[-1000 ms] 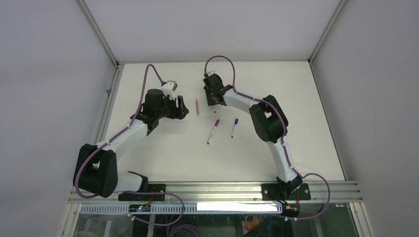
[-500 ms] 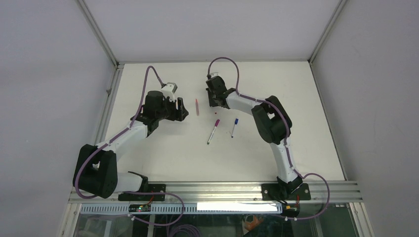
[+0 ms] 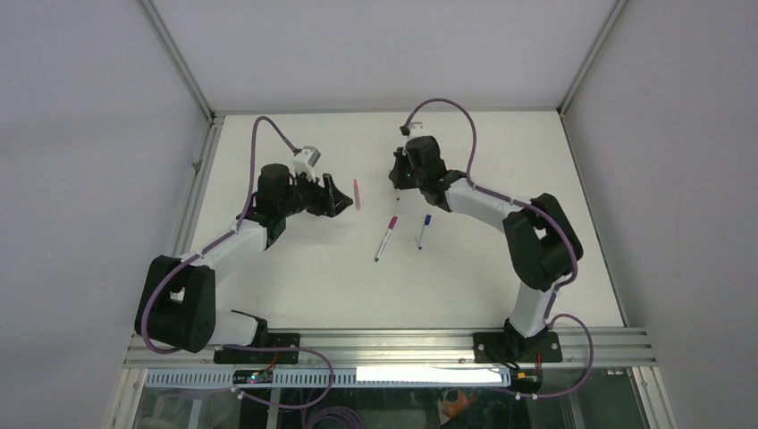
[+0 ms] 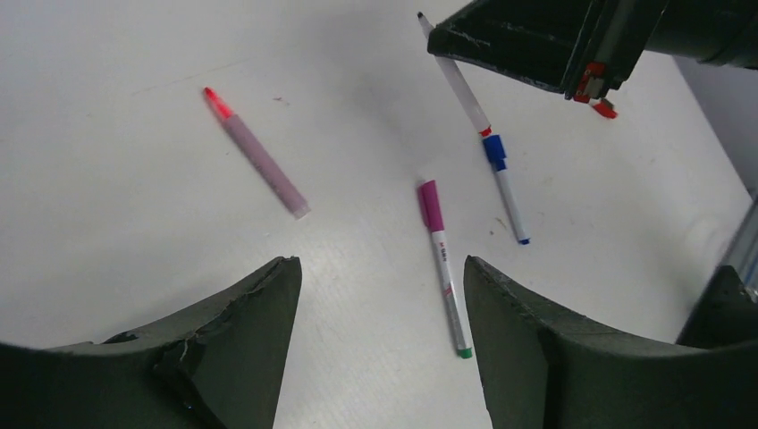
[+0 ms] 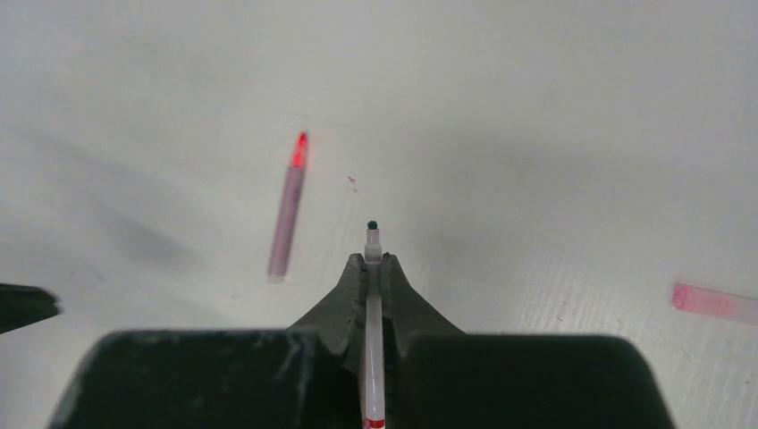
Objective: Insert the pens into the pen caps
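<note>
My right gripper (image 5: 374, 259) is shut on a white pen (image 5: 373, 304), whose dark tip pokes out past the fingertips; in the left wrist view this pen (image 4: 458, 79) hangs tilted above the table. A pinkish pen (image 3: 357, 193) with a red tip lies uncapped just right of my left gripper (image 3: 336, 196), which is open with nothing between its fingers (image 4: 268, 304). Nearer the front lie a white pen with a magenta cap (image 4: 431, 204) and another with a blue cap (image 4: 494, 150). A loose pale pink cap (image 5: 713, 302) lies at the right of the right wrist view.
The white table (image 3: 295, 277) is boxed in by grey walls and metal frame rails (image 3: 201, 170). The right arm's elbow (image 3: 541, 241) stands over the table's right side. Both grippers work close together near the back middle.
My right gripper has closed on the white pen and shifted right and up with it. My left gripper has turned toward the pinkish pen and opened slightly wider.
</note>
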{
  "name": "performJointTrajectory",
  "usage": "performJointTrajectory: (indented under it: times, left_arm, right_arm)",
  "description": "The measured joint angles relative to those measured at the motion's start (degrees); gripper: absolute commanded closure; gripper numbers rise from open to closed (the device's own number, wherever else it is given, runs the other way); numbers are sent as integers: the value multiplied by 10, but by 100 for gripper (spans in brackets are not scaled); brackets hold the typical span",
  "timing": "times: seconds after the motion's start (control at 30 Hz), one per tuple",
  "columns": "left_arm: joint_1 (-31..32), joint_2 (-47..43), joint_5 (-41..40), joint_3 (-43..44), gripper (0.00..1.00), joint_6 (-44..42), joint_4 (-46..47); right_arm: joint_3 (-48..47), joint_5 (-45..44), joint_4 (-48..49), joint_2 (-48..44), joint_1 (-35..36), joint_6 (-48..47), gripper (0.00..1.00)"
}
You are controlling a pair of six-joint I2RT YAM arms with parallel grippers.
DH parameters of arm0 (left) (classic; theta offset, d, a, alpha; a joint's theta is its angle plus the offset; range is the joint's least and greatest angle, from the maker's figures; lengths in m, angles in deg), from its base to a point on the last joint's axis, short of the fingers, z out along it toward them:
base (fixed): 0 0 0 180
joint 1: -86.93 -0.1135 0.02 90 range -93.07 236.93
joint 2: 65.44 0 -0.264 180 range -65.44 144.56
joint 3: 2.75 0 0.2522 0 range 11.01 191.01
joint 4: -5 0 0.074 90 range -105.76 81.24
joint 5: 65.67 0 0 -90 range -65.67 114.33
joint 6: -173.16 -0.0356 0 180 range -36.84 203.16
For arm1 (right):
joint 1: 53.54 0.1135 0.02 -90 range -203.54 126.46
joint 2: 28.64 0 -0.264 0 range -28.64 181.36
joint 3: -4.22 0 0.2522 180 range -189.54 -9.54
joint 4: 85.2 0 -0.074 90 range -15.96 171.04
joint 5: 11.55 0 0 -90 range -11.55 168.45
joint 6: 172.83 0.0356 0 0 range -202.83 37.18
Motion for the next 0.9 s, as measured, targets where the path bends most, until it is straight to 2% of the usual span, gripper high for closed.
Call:
performJointTrajectory:
  times: [0.17,0.37,0.63,0.9]
  left_arm:
    - [0,28,68,0,32,39,77]
    - [16,75,101,10,32,73,132]
    - [56,132,123,62,33,106,183]
    - [57,184,155,90,34,183,283]
  right_arm:
    - [49,30,69,-91,-1,13,100]
    - [75,60,98,-150,-1,18,100]
    - [87,92,110,-167,3,34,100]
    - [87,108,113,-168,14,40,100]
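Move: The white pen I go for is already pinched nib-up in my right hand; its middle lies about 14 cm right, 5 cm ahead and 3 cm below my left hand. On the table, 11 cm below that hand, are the red pen, 6 cm ahead and 3 cm right, and the magenta-capped pen, 4 cm back and 10 cm right. From my right hand the open left gripper is 14 cm left, 7 cm back and 3 cm higher. My right hand keeps its pinch on the white pen and lifts it quickly, about 11 cm, then eases back and a little left, tipping upward. Meanwhile my left hand, fingers staying wide open, sweeps some 10 cm right over the red pen's near side towards the pen's red-banded end, rising late, rolling its right side up and swinging clockwise. ##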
